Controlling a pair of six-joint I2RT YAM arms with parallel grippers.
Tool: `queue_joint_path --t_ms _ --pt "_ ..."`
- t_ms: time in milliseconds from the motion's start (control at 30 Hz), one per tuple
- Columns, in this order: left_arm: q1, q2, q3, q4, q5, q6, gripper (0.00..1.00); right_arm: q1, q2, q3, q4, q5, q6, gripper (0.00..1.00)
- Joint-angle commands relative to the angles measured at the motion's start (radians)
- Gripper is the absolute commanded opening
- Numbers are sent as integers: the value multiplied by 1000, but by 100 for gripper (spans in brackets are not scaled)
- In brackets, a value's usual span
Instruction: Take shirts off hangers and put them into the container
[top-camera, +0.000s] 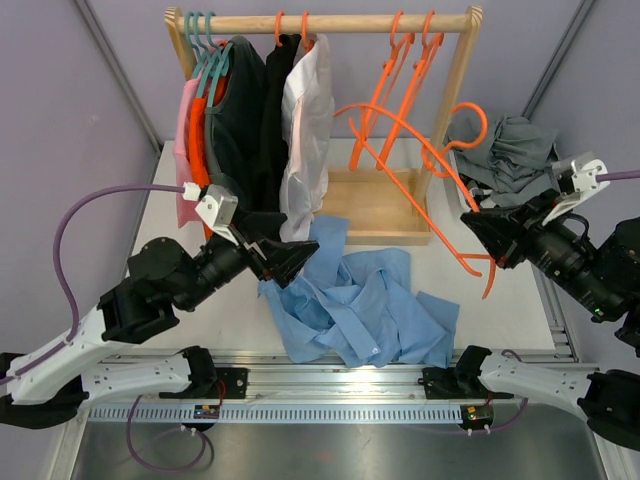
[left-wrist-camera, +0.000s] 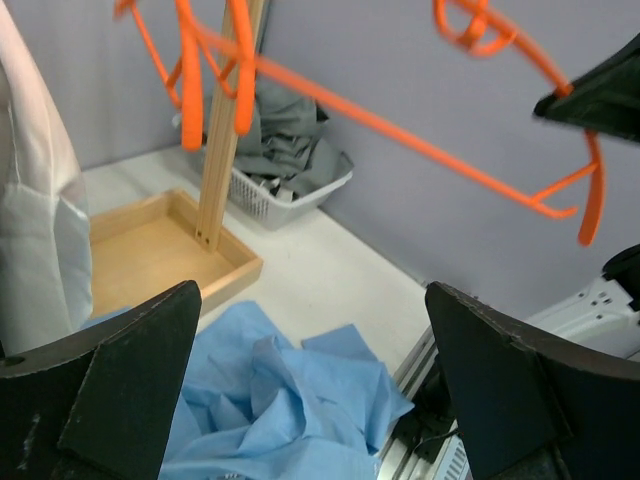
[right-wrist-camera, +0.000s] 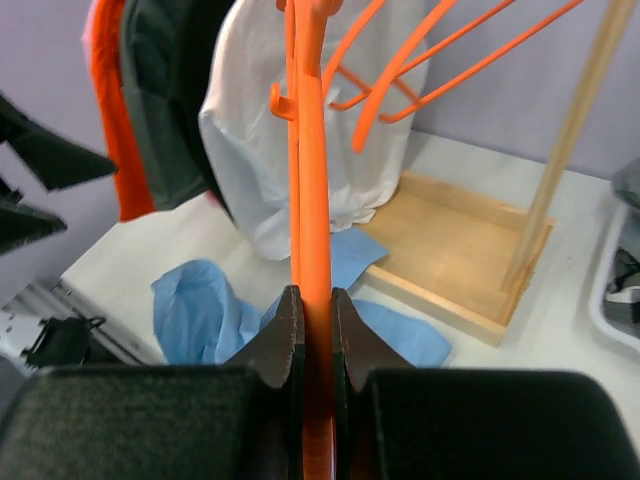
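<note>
A light blue shirt (top-camera: 365, 310) lies crumpled on the table, off any hanger. My left gripper (top-camera: 295, 262) hangs open well above its left edge, holding nothing; in the left wrist view the shirt (left-wrist-camera: 290, 400) shows between the wide-apart fingers (left-wrist-camera: 130, 380). My right gripper (top-camera: 472, 222) is shut on a bare orange hanger (top-camera: 400, 130), held in the air right of the rack. In the right wrist view both pads clamp the hanger's bar (right-wrist-camera: 313, 200). The white container (left-wrist-camera: 290, 200) stands at the back right, with grey shirts (top-camera: 510, 160) piled in it.
A wooden rack (top-camera: 320, 22) stands at the back on a flat wooden base (top-camera: 385, 205). Pink, orange, black and white shirts (top-camera: 305, 130) hang at its left on teal and orange hangers. Bare orange hangers (top-camera: 405, 70) hang at its right.
</note>
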Motion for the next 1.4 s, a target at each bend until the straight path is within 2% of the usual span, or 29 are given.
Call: queue_joint_path --t_ms 0,167,300,533,767,1367 --pt "-5 -15 -12 13 -40 -24 99 3 38 2 154 176 -69 0" --pt "-5 -23 -23 8 -45 -27 99 3 108 -35 332 335 -106 0" --pt "-5 -43 -40 2 -49 -34 99 3 206 -17 398 432 -98 0" --pt "-5 -107 -80 -9 -75 -47 99 3 381 126 375 579 -60 0" --pt "-5 -147 -114 -4 -91 -54 99 3 464 227 371 606 -32 0" --pt "-5 -152 -141 25 -80 -70 99 3 703 419 427 518 -92 0"
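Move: The right hand, holding an orange hanger, is bound for the rack's rod just left of the empty orange hangers: about 27 cm ahead, 10 cm left and roughly 10 cm up. Those hangers hang some 26 cm ahead and 4 cm left of it, the white shirt about 26 cm ahead and 18 cm left; the blue shirt lies 4 cm ahead, 10 cm left, some 42 cm below. From the open left hand that rod spot is about 26 cm ahead and 12 cm right. Still pinching the orange hanger in nearly shut fingers, the right hand carries it forward some 18 cm and about 10 cm left, turning roughly 30 degrees clockwise, to bring the hook to the rod between the white shirt and the empty hangers; it pauses briefly partway, then pushes on. The empty, open left hand shifts a few centimetres left and down. ##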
